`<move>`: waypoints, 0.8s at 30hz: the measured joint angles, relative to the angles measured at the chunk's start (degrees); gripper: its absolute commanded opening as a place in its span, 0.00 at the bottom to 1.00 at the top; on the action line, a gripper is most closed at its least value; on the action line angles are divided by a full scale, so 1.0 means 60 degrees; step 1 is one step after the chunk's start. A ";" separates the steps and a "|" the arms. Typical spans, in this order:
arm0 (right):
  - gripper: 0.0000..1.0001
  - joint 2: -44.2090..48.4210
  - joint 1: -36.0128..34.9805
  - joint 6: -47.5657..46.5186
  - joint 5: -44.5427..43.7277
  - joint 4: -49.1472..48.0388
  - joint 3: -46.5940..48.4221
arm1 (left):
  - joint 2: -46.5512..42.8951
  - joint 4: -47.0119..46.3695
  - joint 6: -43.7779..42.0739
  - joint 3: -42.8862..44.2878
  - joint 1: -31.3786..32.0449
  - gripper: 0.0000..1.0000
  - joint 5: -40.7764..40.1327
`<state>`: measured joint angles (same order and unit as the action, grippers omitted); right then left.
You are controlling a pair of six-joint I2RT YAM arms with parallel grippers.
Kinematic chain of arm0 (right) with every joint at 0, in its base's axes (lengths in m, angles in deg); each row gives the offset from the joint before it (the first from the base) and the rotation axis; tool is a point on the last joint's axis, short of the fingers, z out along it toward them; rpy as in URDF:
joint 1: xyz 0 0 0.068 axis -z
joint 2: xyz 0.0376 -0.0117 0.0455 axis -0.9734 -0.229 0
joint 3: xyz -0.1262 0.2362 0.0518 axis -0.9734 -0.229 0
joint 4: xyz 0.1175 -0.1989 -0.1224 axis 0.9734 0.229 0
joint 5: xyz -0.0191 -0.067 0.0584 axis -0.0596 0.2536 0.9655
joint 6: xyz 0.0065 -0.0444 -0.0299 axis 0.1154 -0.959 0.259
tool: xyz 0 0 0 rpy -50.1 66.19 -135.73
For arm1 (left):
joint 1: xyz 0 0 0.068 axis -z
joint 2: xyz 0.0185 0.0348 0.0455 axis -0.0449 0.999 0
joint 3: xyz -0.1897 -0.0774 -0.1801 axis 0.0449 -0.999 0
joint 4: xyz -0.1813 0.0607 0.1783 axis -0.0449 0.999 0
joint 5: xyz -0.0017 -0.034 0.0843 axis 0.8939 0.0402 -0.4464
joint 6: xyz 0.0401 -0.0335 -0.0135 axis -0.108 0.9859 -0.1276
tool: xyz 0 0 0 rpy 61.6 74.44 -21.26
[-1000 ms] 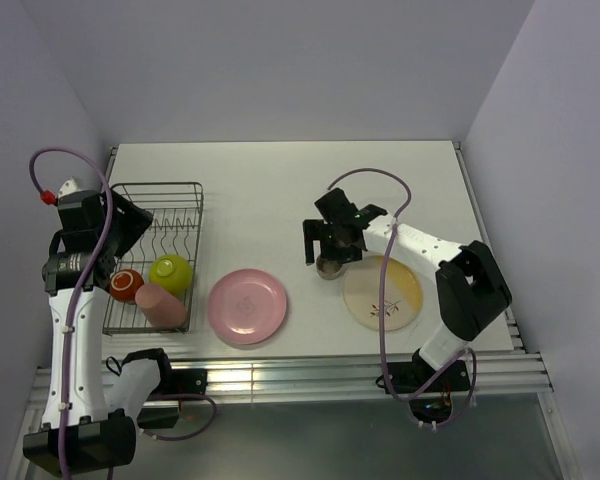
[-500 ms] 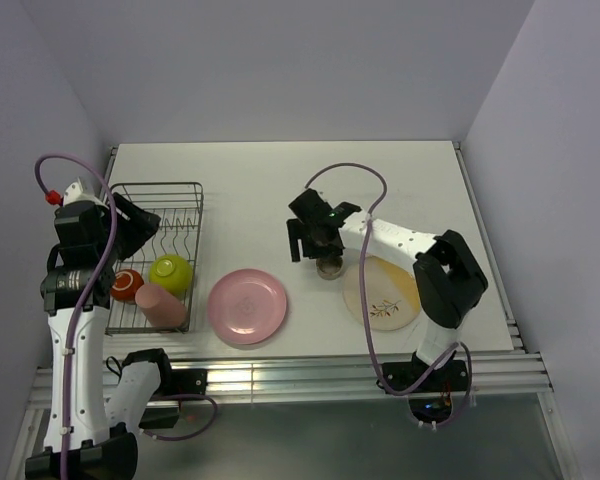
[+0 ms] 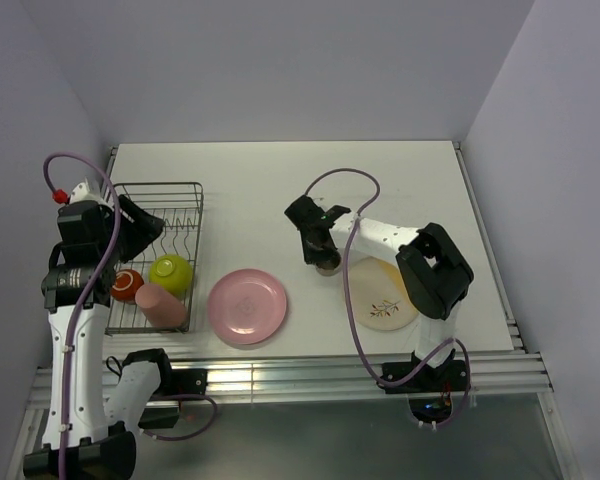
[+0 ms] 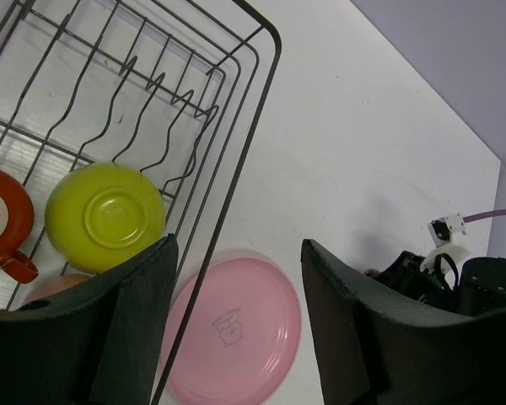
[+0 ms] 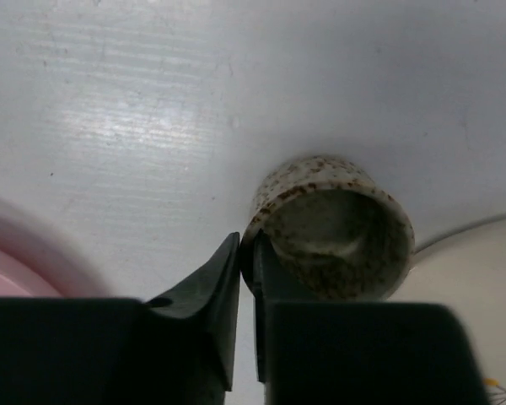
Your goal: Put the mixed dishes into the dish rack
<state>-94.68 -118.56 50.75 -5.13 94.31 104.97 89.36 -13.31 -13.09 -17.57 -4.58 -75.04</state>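
Observation:
In the right wrist view my right gripper is shut on the left wall of the small grey-tan cup, one finger inside the rim and one outside. From above, that cup stands on the table beside the cream-and-orange plate. The pink plate lies to the right of the dish rack. Inside the rack's near end sit the lime-green bowl, the dark red-orange mug and the salmon-pink cup. My left gripper hangs open above the rack's right rim, holding nothing.
The rack's far half holds only upright prongs. The cream plate's edge lies just right of the grey-tan cup, and the pink plate's edge shows at the left. Side walls close in the table on both sides.
My right gripper has turned and shifted left onto the grey-tan cup, and its jaws have gone from wide open to shut on the cup's wall. The left arm has barely moved.

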 measured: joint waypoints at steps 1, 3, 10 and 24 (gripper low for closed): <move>0.00 0.0000 -0.0004 0.0011 -0.0055 -0.0018 0.0004 | 0.0076 0.0000 -0.0007 0.0000 0.0036 0.67 0.0026; 0.00 0.0022 -0.0004 0.0044 -0.0244 -0.0047 0.0004 | 0.0284 0.0004 -0.0036 0.0018 0.0262 0.70 0.0058; 0.00 0.0572 0.0018 0.0040 0.0142 0.0182 0.0448 | 0.0630 -0.0765 0.0084 0.0036 0.1548 0.82 0.1392; 0.00 0.4725 0.2860 0.4696 0.8025 -0.6634 -0.0510 | 0.0117 -0.4532 0.1596 -0.1027 0.2164 0.99 0.4670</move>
<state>-66.33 -101.41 78.93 43.02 54.51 101.91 90.06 -40.50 -3.51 -23.73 8.40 -47.02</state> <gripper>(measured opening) 0.033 0.990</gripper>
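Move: From the right hand, whose fingers straddle its left rim, the middle of the speckled cup is about 3 cm to the right, 1 cm ahead and 2 cm below. The pink plate lies some 17 cm left and 9 cm back, the cream plate roughly 15 cm right and 6 cm back, both about 4 cm lower. From the left hand the cup is about 37 cm right, 5 cm ahead and 25 cm below. Pinching shut on the cup's left rim, the right fingers keep that hold while the hand, after a slow start, lifts fast by some 33 cm, drifting slightly left and rolling about 70 degrees so the fingers swing from down to leftward. Meanwhile the left hand sweeps about 14 cm right towards the cup, then also rises, turns clockwise and opens from part-open to wide. ##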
